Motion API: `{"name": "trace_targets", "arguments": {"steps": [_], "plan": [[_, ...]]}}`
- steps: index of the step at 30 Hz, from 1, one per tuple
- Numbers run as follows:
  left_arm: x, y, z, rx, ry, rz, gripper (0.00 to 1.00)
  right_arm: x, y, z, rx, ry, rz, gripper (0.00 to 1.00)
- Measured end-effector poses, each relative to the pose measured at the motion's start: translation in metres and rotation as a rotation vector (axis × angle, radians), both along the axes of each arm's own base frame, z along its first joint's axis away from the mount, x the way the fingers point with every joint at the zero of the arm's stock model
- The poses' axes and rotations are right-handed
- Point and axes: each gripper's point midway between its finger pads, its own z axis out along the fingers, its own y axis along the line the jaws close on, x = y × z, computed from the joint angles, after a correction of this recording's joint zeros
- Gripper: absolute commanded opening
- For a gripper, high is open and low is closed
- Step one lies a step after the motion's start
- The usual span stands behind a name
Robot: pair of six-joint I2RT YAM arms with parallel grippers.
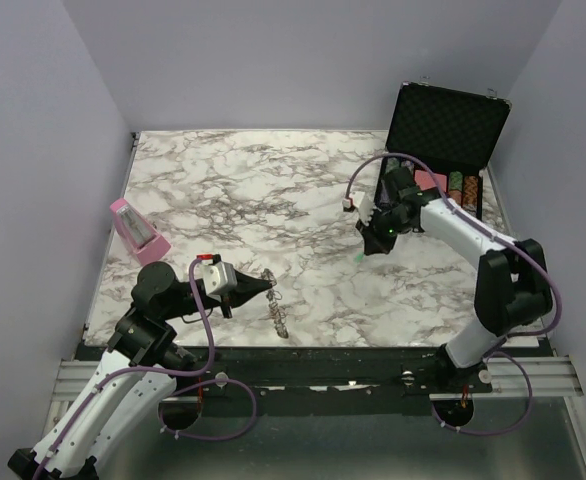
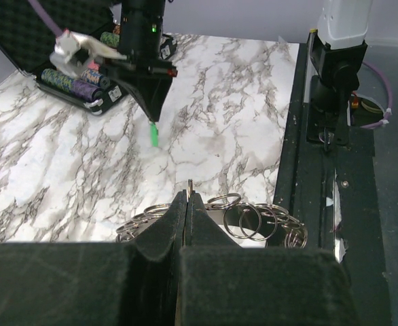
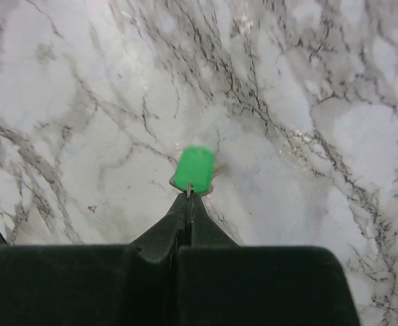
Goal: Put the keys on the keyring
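A key with a green head [image 3: 193, 168] is pinched by its metal blade in my right gripper [image 3: 189, 197], which is shut on it and holds it just above the marble. The same green key [image 1: 359, 258] hangs below the right gripper [image 1: 365, 250] at the table's right middle, and the green key [image 2: 155, 134] also shows in the left wrist view. My left gripper [image 2: 188, 193] is shut on a thin metal edge of the keyring [image 2: 253, 217], whose small silvery loops fan out to both sides. The keyring [image 1: 276, 312] is held in the air near the front edge by the left gripper [image 1: 271, 290].
An open black case [image 1: 443, 120] stands at the back right with striped poker chips [image 1: 461, 185] in it. A pink object [image 1: 138, 230] sits at the left side. The table's dark front rail [image 2: 321, 170] runs close to the keyring.
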Motion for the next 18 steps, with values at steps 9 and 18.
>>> {"name": "trace_targets", "arguments": {"steps": [9,18], "plan": [[-0.001,-0.002,0.011,-0.047,0.021,-0.001,0.00,-0.005,0.049,0.125,0.403,-0.252,0.272,0.00],[-0.004,-0.004,0.051,-0.124,0.007,-0.014,0.00,-0.059,0.078,0.194,0.741,-0.306,0.632,0.00]]}}
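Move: The keyring hangs from the shut left fingers, its middle about 6 cm below them and 2 cm back; from the right hand that is some 19 cm back, 22 cm left and 13 cm up. The green key is already in the right fingertips, about 2 cm below the hand and 1 cm left; from the left hand it lies roughly 17 cm ahead, 21 cm right and 21 cm down. The chip case stands about 17 cm ahead of the right hand and 17 cm to its right. The right hand keeps its pinch on the green key and sweeps it fast up off the table towards the keyring, about 19 cm up and 8 cm left, drawing back some 6 cm in the later part, while the wrist turns nearly 60 degrees so that the fingers swing up from pointing steeply down to point leftward at the ring. The left hand keeps its hold on the keyring and raises it about 5 cm, mostly late and with only a slight tilt. ##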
